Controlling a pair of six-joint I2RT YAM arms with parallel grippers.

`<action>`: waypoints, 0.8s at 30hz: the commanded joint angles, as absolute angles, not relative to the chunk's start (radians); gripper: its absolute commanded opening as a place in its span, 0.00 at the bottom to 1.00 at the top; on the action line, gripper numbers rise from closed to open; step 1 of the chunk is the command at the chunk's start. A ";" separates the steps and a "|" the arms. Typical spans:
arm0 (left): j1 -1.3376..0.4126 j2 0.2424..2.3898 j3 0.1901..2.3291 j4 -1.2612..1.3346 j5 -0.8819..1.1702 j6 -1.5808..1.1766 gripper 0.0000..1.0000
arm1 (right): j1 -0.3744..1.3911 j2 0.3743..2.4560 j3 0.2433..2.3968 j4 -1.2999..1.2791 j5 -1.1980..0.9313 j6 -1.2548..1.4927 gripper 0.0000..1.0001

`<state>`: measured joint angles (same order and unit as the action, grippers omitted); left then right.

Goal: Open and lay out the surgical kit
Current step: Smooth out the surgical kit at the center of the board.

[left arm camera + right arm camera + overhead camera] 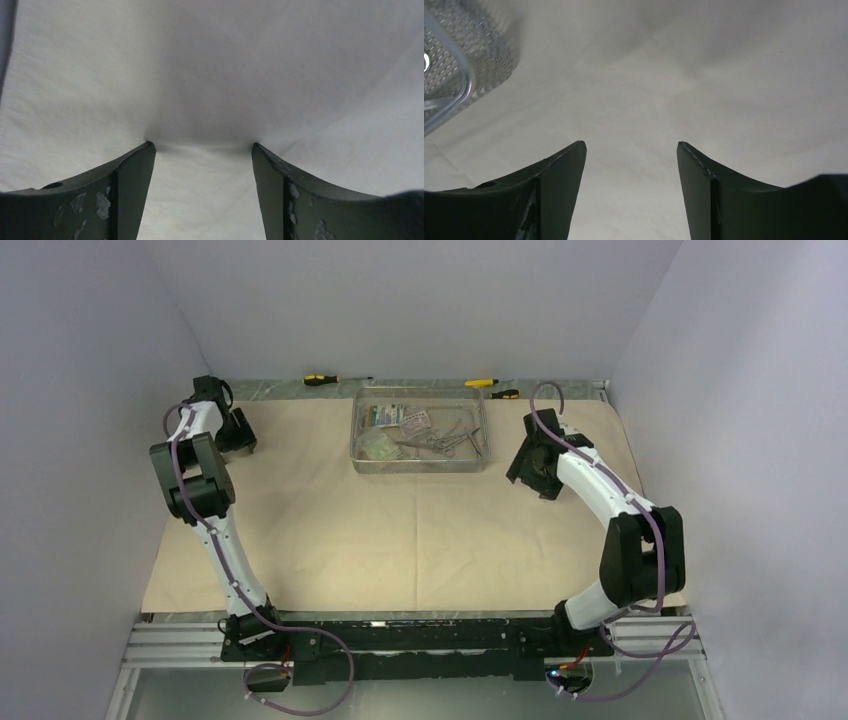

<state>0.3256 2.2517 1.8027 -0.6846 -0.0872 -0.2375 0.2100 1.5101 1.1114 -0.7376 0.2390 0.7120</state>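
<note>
The beige wrap cloth (400, 530) lies spread flat over the table. On its far middle stands the silver wire-mesh tray (358, 445), holding printed packets (395, 418) and steel clamps (445, 437). My left gripper (240, 440) is at the cloth's far left corner. In the left wrist view this gripper (201, 146) is open, both fingertips pressing into the cloth (210, 75) and dimpling it. My right gripper (528, 468) hovers just right of the tray. In its own view the right gripper (631, 144) is open over bare cloth, with the tray's corner (454, 75) at upper left.
Two yellow-and-black screwdrivers lie on the bare strip behind the cloth, one (325, 379) at back centre-left, one (490, 385) by the tray's far right corner. Grey walls close in left, right and behind. The arm bases sit on a rail (420, 640) at the near edge.
</note>
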 commanded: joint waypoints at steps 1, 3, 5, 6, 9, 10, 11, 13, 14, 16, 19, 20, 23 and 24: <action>0.328 2.339 1.843 -0.681 -0.257 -0.198 0.77 | 0.170 1.562 1.160 -0.680 0.258 0.717 0.71; 0.332 2.373 1.865 -0.683 -0.292 -0.178 0.77 | 0.155 1.586 1.168 -0.670 0.259 0.716 0.70; 0.340 2.409 1.893 -0.701 -0.305 -0.173 0.77 | 0.141 1.606 1.183 -0.669 0.257 0.719 0.70; 0.344 2.428 1.900 -0.705 -0.312 -0.175 0.76 | 0.136 1.618 1.191 -0.670 0.256 0.719 0.70; 0.352 2.456 1.912 -0.711 -0.344 -0.165 0.76 | 0.130 1.652 1.217 -0.686 0.280 0.712 0.69; 0.355 2.464 1.913 -0.708 -0.349 -0.154 0.76 | 0.129 1.663 1.224 -0.692 0.292 0.710 0.69; 0.360 2.474 1.928 -0.724 -0.361 -0.159 0.76 | 0.127 1.672 1.230 -0.698 0.305 0.706 0.69; 0.374 2.483 1.942 -0.729 -0.365 -0.157 0.75 | 0.124 1.688 1.242 -0.707 0.327 0.696 0.69; 0.379 2.485 1.946 -0.728 -0.361 -0.153 0.75 | 0.120 1.696 1.252 -0.715 0.337 0.690 0.69; 0.384 2.490 1.951 -0.729 -0.363 -0.147 0.76 | 0.113 1.709 1.266 -0.724 0.352 0.677 0.69; 0.395 2.521 1.997 -0.767 -0.396 -0.146 0.76 | 0.105 1.720 1.285 -0.728 0.372 0.660 0.68; 0.400 2.530 2.015 -0.781 -0.402 -0.147 0.76 | 0.102 1.722 1.290 -0.725 0.372 0.654 0.68; 0.418 2.548 2.063 -0.813 -0.414 -0.151 0.76 | 0.089 1.730 1.303 -0.715 0.372 0.638 0.68; 0.421 2.549 2.077 -0.816 -0.419 -0.143 0.76 | 0.085 1.733 1.306 -0.710 0.369 0.635 0.68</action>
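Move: The left hand, fingertips on the surgical kit's cloth, has the cloth's far left corner about 12 cm ahead and 12 cm left; the instrument tray's middle is some 52 cm right and 4 cm ahead. The right hand hovers about 8 cm above the cloth, whose far right corner is roughly 25 cm ahead and 23 cm right; the tray's middle is some 16 cm ahead and 31 cm left. Left fingertips, open, keep sliding over the cloth about 6 cm left, slightly forward; right drifts right, forward, down. ##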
